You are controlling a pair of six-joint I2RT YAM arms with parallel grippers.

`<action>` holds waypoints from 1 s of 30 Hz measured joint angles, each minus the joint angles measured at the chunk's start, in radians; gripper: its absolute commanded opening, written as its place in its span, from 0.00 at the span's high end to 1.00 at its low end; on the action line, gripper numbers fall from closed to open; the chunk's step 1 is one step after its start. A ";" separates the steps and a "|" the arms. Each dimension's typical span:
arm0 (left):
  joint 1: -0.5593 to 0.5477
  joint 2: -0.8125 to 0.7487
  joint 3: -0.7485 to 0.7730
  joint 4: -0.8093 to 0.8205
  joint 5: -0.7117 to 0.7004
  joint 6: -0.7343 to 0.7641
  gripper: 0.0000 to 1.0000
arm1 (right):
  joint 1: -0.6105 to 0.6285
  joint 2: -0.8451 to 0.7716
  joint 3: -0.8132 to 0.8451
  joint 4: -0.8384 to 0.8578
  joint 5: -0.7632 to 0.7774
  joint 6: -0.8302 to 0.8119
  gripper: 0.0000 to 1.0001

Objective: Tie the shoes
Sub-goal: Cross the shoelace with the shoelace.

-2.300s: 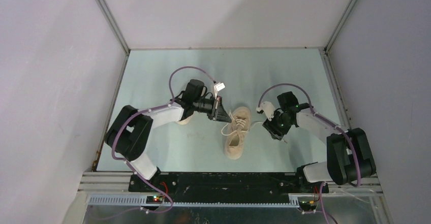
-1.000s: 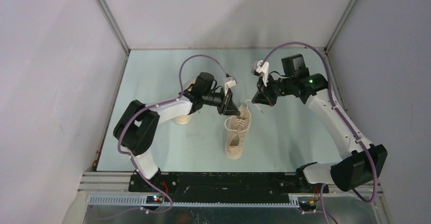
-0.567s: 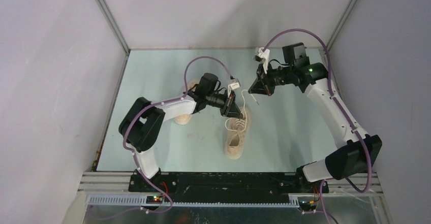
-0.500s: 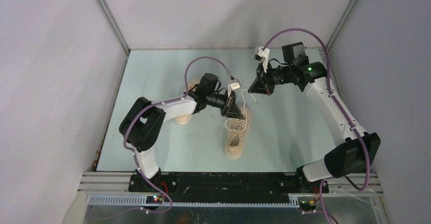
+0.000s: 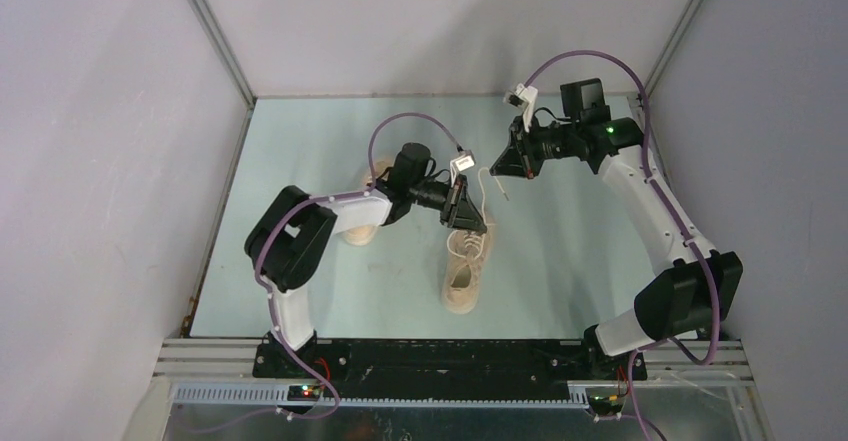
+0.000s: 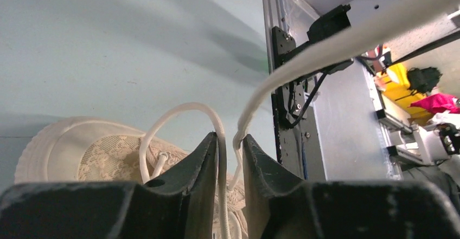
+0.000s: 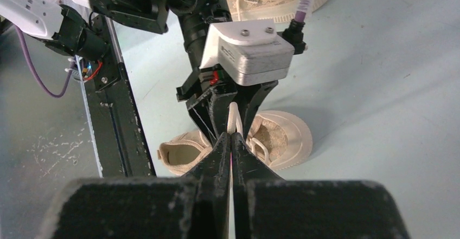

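Observation:
One cream shoe [image 5: 463, 271] lies mid-table with its toe pointing away from the bases. My left gripper [image 5: 472, 221] hovers over its laced front. In the left wrist view its jaws [image 6: 229, 139] stand slightly apart. A lace loop [image 6: 179, 110] and a taut lace strand [image 6: 325, 45] pass between them, over the shoe [image 6: 81, 152]. My right gripper [image 5: 503, 166] is raised behind the shoe. It is shut [image 7: 231, 137] on the lace [image 7: 234, 117], which runs up from the shoe [image 7: 285, 136]. The second shoe [image 5: 360, 233] is mostly hidden under my left arm.
The second shoe [image 7: 271, 0] also shows at the top of the right wrist view. The black base rail [image 5: 430, 356] runs along the near table edge. Grey walls close the table in on three sides. The left wrist's camera box [image 7: 249, 55] sits close in front of my right fingers.
The right gripper has carried the lace up and back from the shoe's right side. The left gripper has slid right over the shoe's front, and its jaws have parted a little.

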 measured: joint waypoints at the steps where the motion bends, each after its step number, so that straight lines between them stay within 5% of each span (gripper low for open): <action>1: 0.000 0.010 0.000 0.026 0.000 -0.027 0.70 | -0.002 0.000 0.000 0.002 -0.003 0.005 1.00; 5: -0.005 0.052 0.000 0.128 0.005 -0.140 0.73 | -0.009 0.002 0.000 0.016 -0.008 0.022 1.00; 12: -0.027 0.080 0.000 0.212 0.016 -0.251 0.99 | -0.011 0.018 0.000 0.029 -0.006 0.040 0.97; 15: -0.027 0.080 0.000 0.182 -0.003 -0.245 1.00 | -0.013 0.022 -0.004 0.037 0.015 0.047 0.74; 17: -0.025 0.077 -0.002 0.142 -0.019 -0.227 1.00 | -0.020 0.022 -0.018 0.052 0.033 0.057 0.44; 21: -0.003 0.028 -0.050 0.077 -0.041 -0.196 1.00 | -0.100 0.031 -0.071 0.096 0.075 0.098 0.22; 27: 0.058 -0.016 -0.089 0.025 -0.065 -0.170 1.00 | -0.320 0.045 -0.113 0.214 0.303 0.180 0.01; 30: 0.078 -0.016 -0.089 0.005 -0.072 -0.165 1.00 | -0.385 -0.019 -0.107 0.306 0.472 0.220 0.06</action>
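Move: The laces cross practically at my left fingertips, still slightly apart; the shoe they thread through has its middle about 5 cm back, 2 cm left and 10 cm below them. My right hand grips the far stretch of one shoelace above this, so the crossing lies some 6 cm back, 2 cm left and 13 cm below it. I ease my left hand about 2 cm right and shut its fingers on the crossed laces, then draw them back left some 5 cm, with a little forward and down. As that pull begins, my right hand opens wide, lets its lace go and sweeps away from the shoe, about 20 cm right and 12 cm forward, dipping on the way and swinging some 50 degrees clockwise. ##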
